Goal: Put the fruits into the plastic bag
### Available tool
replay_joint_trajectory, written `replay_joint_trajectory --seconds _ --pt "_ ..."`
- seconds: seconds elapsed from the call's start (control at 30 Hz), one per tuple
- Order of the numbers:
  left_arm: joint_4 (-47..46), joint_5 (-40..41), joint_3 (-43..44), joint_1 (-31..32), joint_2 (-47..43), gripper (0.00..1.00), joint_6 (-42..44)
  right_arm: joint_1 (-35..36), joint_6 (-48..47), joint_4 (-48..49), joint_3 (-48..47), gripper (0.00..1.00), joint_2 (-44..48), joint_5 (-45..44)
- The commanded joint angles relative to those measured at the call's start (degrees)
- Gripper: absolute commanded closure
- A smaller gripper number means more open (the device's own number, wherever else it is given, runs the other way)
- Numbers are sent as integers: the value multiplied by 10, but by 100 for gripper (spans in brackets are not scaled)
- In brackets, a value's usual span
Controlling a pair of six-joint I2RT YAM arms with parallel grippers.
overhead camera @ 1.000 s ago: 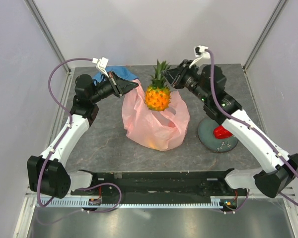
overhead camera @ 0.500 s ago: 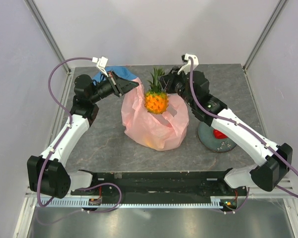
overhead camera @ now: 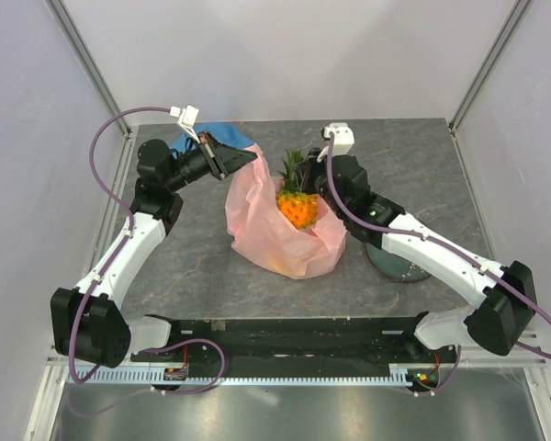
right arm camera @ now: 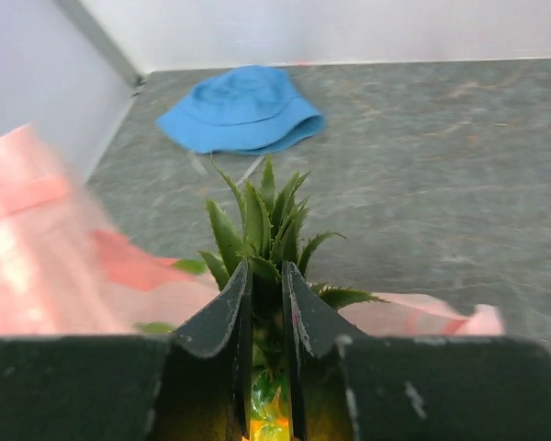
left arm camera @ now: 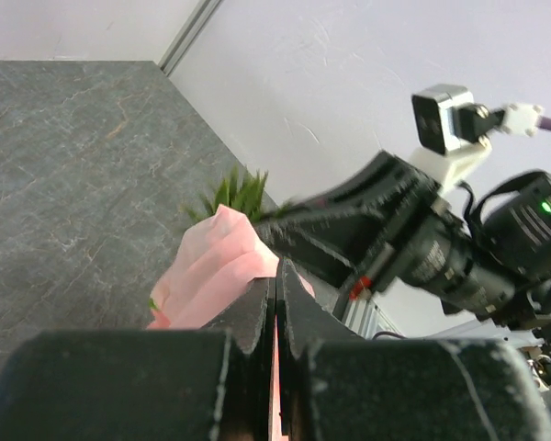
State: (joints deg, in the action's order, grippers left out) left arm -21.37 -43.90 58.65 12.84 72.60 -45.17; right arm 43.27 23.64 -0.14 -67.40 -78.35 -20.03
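Observation:
The pink plastic bag (overhead camera: 285, 241) stands in the middle of the table, its mouth held up. My left gripper (overhead camera: 249, 158) is shut on the bag's upper left edge; thin pink film (left arm camera: 211, 271) runs between the left gripper's (left arm camera: 276, 277) closed fingers. The orange pineapple (overhead camera: 297, 209) hangs in the bag's mouth, its body partly below the rim. My right gripper (right arm camera: 265, 276) is shut on its green crown (right arm camera: 263, 216). A yellowish fruit (overhead camera: 279, 266) shows faintly through the bag's bottom.
A blue cloth hat (overhead camera: 211, 136) lies at the back left behind the left gripper, and shows as the blue hat (right arm camera: 243, 110) in the right wrist view. A dark round plate (overhead camera: 397, 265) sits right of the bag, mostly under the right arm.
The right gripper has carried the pineapple down and slightly left, from above the bag into its mouth. The left gripper still holds the bag's edge in the same place.

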Motion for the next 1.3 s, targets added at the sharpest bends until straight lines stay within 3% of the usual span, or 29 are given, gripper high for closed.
replay_joint_trajectory --seconds 0.0,0.27,0.57,1.0,1.27 --pt "-16 -2 4 -3 7 98 -18 55 -5 42 -26 100 -23 4" --pt "-15 6 8 -2 20 98 -56 89 31 18 28 100 -19 53" --pt "4 28 -9 -3 4 99 -35 90 -61 -94 -12 100 -6 90" --pt "2 -12 -23 -5 10 98 -13 94 -35 -119 49 100 83 72" --pt "-90 -47 -36 -5 15 98 -75 121 -57 -177 65 100 37 13"
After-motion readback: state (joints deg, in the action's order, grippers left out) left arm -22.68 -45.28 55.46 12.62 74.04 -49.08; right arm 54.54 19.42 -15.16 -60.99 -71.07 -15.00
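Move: My right hand holds the pineapple by its crown, with the fruit already at the bag's mouth. The bag's belly lies about 18 cm below that hand, some 7 cm back and 2 cm left. The plate is roughly 28 cm right, 8 cm back and 28 cm down. The blue hat is about 28 cm ahead, 20 cm left and 28 cm down. From my left hand, which pinches the bag's handle, the belly is about 9 cm right, 7 cm back and 24 cm below. Keeping my pinch on the crown, I swing my right hand left and back, then draw it on back and down with some drift to the right, working the pineapple into the bag. I ease it up about 3 cm, then sink again, ending some 10 cm back and 6 cm lower. The wrist turns about 15 degrees counter-clockwise. My left hand keeps the handle, dipping about 3.5 cm, then starting to rise. ##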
